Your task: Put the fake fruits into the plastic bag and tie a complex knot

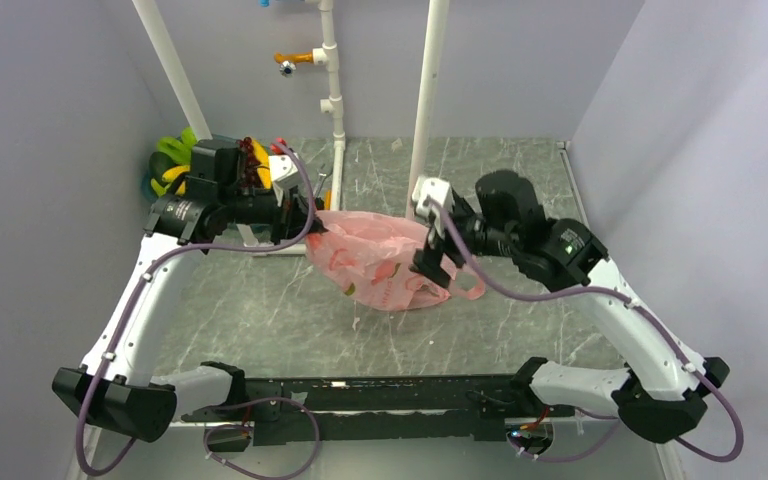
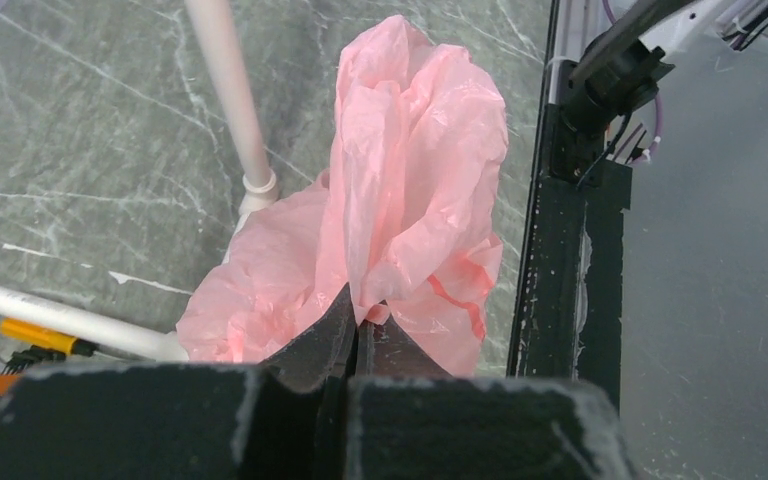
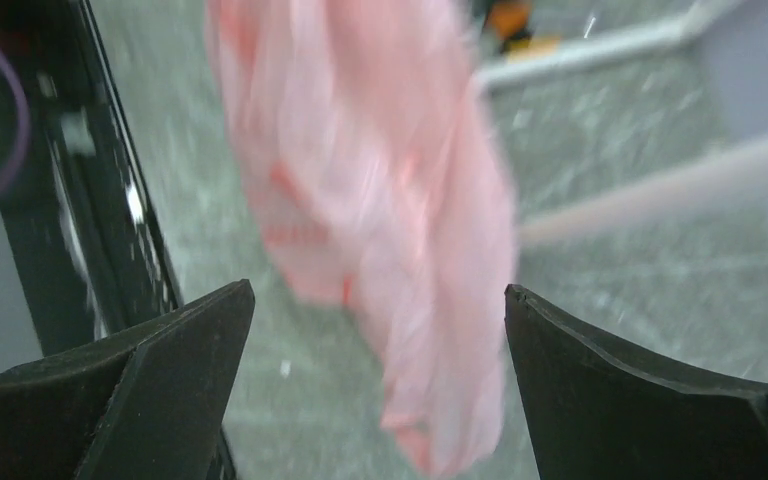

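Observation:
The pink plastic bag (image 1: 385, 262) hangs bunched above the marble table between both arms. My left gripper (image 1: 312, 224) is shut on a fold of its film at the bag's left end; in the left wrist view the jaws (image 2: 365, 318) pinch the plastic bag (image 2: 405, 170), which rises as a crumpled column. My right gripper (image 1: 436, 258) stands open at the bag's right side. In its wrist view a blurred tail of the plastic bag (image 3: 390, 200) hangs between the wide-apart fingers (image 3: 380, 300), touching neither. Fake fruits (image 1: 174, 166), green and yellow, lie at the back left. The knot is out of view.
Two upright white pipes (image 1: 427, 100) (image 1: 335, 110) stand behind the bag, with a low white pipe (image 2: 70, 318) along the table. Small orange-handled tools (image 2: 35, 335) lie beside it. A black rail (image 2: 570, 260) runs along the near table edge. Grey walls close in both sides.

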Robot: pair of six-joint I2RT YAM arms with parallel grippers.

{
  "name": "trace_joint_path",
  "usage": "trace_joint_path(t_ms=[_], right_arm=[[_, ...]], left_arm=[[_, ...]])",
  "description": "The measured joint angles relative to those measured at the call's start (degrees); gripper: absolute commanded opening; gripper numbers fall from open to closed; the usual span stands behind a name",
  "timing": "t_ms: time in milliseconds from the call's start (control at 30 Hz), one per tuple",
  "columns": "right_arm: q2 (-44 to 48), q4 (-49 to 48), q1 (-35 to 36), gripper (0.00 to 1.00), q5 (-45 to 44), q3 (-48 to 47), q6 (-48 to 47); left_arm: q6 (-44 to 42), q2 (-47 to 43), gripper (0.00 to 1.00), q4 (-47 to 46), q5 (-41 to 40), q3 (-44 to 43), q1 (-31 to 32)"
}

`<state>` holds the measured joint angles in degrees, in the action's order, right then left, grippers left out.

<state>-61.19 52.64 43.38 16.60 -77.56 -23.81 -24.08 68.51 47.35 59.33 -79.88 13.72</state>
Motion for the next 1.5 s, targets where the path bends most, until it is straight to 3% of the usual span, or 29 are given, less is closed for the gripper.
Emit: trace_joint_path(t_ms=[200, 467, 533, 633, 700, 767, 833, 867, 900, 1000, 1067, 1133, 1300, 1367, 1500], right_arm=[[-7.7, -10.4, 0.5, 0.99, 5.1, -14.2, 7.8], [-12.8, -19.4, 6.5, 0.96, 7.7, -11.2, 9.7], [-13.8, -20.4, 7.9, 0.84, 7.4, -9.4, 9.2], [-14.8, -21.7, 8.9, 0.49, 5.9, -7.2, 7.8], [-14.9, -22.1, 8.9, 0.24, 4.7, -6.1, 6.9], [-14.8, -22.4, 8.9, 0.02, 4.2, -5.3, 5.8], [-13.9, -22.9, 8.8, 0.0, 4.2, -3.8, 4.6], [-12.8, -23.1, 8.7, 0.0, 4.3, -2.3, 4.1], [-11.7, -23.3, 8.6, 0.0, 4.6, -1.0, 3.4], [-6.3, -24.6, 7.8, 0.0, 6.4, 4.4, 1.2], [-2.1, -25.9, 7.2, 0.0, 8.0, 7.4, -0.7], [1.9, -27.8, 6.8, 0.0, 9.6, 9.9, -2.9], [5.2, -30.2, 6.9, 0.0, 14.1, 10.8, -7.0], [4.4, -30.4, 6.9, 0.0, 15.4, 10.8, -8.1], [2.7, -30.4, 6.8, 0.0, 16.8, 10.8, -9.3]], left_arm=[[4.2, -0.1, 0.0, -1.9, -5.4, -0.7, 6.8], [11.5, -0.1, 0.0, -4.6, -8.9, -1.6, 11.1], [12.3, 0.0, 0.0, -4.6, -9.2, -2.5, 12.1], [13.0, 0.0, 0.03, -4.7, -9.2, -4.0, 12.9], [12.8, -0.1, 0.18, -4.6, -8.1, -4.7, 13.2], [11.9, -0.4, 0.44, -4.4, -6.6, -4.7, 13.1], [10.6, -0.8, 0.79, -3.0, -4.3, -5.1, 11.9], [10.1, -1.1, 0.89, -1.8, -1.7, -5.5, 9.9], [8.9, -1.5, 0.92, -1.1, 0.6, -5.8, 7.2], [2.9, -2.4, 0.92, 3.2, 7.7, -6.8, -6.9], [-8.2, -1.7, 0.95, 10.7, 9.4, -8.7, -14.7], [-20.3, -0.5, 0.99, 18.5, 9.7, -10.0, -17.8], [-47.9, 0.7, 1.0, 33.6, 9.6, -5.3, -18.1], [-50.1, 0.6, 0.99, 33.2, 9.6, -3.3, -15.2], [-44.0, -1.6, 0.99, 22.3, 8.6, 1.6, -6.1]])
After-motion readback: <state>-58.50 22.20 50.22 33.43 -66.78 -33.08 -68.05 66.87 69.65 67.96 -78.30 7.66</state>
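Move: My left hand already pinches the gathered neck of the pink bag. From my open right hand that neck is about 18 cm to the left, 4 cm farther out and a couple of cm higher. The bag's body hangs about 9 cm left of my right hand and 6 cm lower, neither ahead nor back; its loose handle is some 8 cm right, 3 cm back and 8 cm lower. The white pole's foot is about 9 cm ahead, 2 cm left and far below. I swing my open right hand left about 12 cm in an arc, up and then down, and shut it on the bag close beside my left fingers, which drift right to meet it. Then my left hand opens, lets go, hops about 12 cm left, sinks, and turns partway back with its fingers wide; meanwhile my right hand keeps its pinch and draws the bag back and right about 6 cm, turning counter-clockwise. ##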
